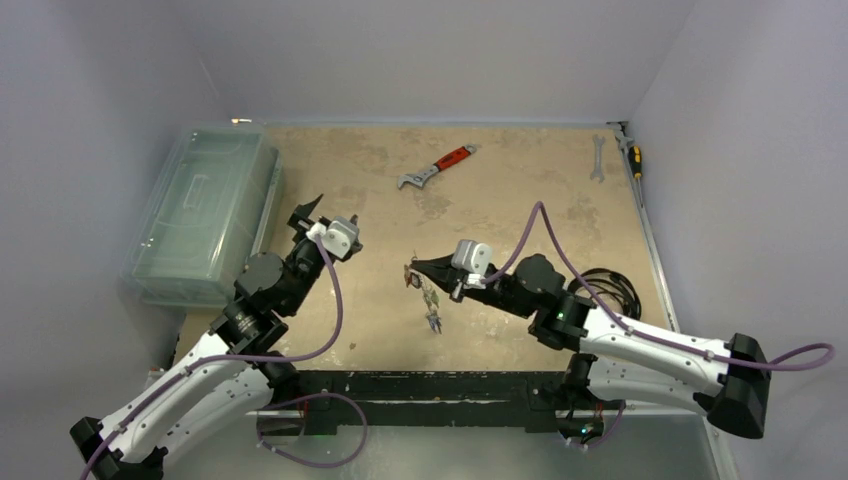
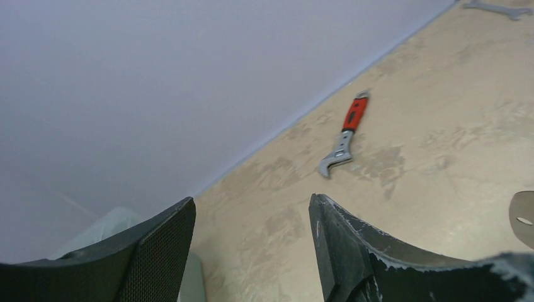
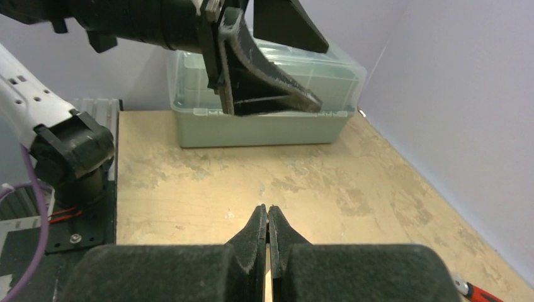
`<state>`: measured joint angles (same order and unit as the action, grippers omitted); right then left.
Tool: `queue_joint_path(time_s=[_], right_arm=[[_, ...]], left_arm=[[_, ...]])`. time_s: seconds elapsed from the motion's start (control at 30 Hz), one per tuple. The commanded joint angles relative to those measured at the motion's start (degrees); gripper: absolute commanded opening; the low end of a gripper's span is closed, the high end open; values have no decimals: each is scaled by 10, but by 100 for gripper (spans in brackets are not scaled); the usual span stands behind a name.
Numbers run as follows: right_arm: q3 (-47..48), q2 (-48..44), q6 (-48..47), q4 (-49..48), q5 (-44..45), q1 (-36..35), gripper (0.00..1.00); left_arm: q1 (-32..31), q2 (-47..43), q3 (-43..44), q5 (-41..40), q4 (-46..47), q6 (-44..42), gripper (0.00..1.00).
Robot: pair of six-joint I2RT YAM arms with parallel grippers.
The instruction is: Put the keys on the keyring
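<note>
A short string of keys (image 1: 431,303) with red, green and blue tags hangs down from the tip of my right gripper (image 1: 415,266) at the table's middle. That gripper is shut. The keyring itself is too small to make out there, and the right wrist view shows only pressed-together fingertips (image 3: 257,221). My left gripper (image 1: 310,212) is raised to the left of the keys, apart from them, open and holding nothing; its fingers (image 2: 160,248) stand wide. A flat silvery piece (image 2: 522,217) with a small hole shows at the right edge of the left wrist view.
A clear plastic box (image 1: 205,210) stands along the left edge. A red-handled wrench (image 1: 437,167) lies at the back centre. A silver spanner (image 1: 597,158) and a screwdriver (image 1: 634,158) lie at the back right. A black cable (image 1: 612,285) is coiled by the right arm.
</note>
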<state>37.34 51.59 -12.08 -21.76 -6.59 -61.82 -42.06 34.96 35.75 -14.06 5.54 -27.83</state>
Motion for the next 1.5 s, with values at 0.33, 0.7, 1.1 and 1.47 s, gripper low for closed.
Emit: queue_joint_path(time_s=[0.33, 0.7, 1.1, 1.47], right_arm=[[190, 232, -10, -163, 146, 1, 0], [-31, 269, 134, -239, 219, 20, 0], [-173, 225, 215, -247, 292, 26, 0], [-207, 249, 275, -260, 277, 26, 2]], left_arm=[[33, -2, -8, -117, 39, 29, 66], [38, 13, -5, -100, 34, 34, 65], [42, 31, 0, -81, 27, 41, 64], [44, 44, 0, -76, 26, 44, 64]])
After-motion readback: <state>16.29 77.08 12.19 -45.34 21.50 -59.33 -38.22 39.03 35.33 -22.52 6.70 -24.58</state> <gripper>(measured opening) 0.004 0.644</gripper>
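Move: The keyring plate hangs from the right fingertips, its middle about 9 cm below them, the lowest keys roughly 20 cm below and 4 cm to the right. The bare table spot it goes to is some 13 cm ahead, 1 cm left and 31 cm below the right hand. The red wrench lies about 43 cm ahead, 6 cm right and 31 cm below. From the left hand that spot is about 4 cm ahead, 12 cm right and 32 cm below. Forward and left about 9 and 7 cm, the right hand swings out with the hanging keyring plate, then plunges over 20 cm towards the table while sweeping some 12 cm right and easing back slightly. The wrist turns some 30 degrees clockwise and tips down; the plate leaves the fingers, which stay shut. The empty left hand stays open, shifting a few centimetres left and forward, then sinking slightly. ##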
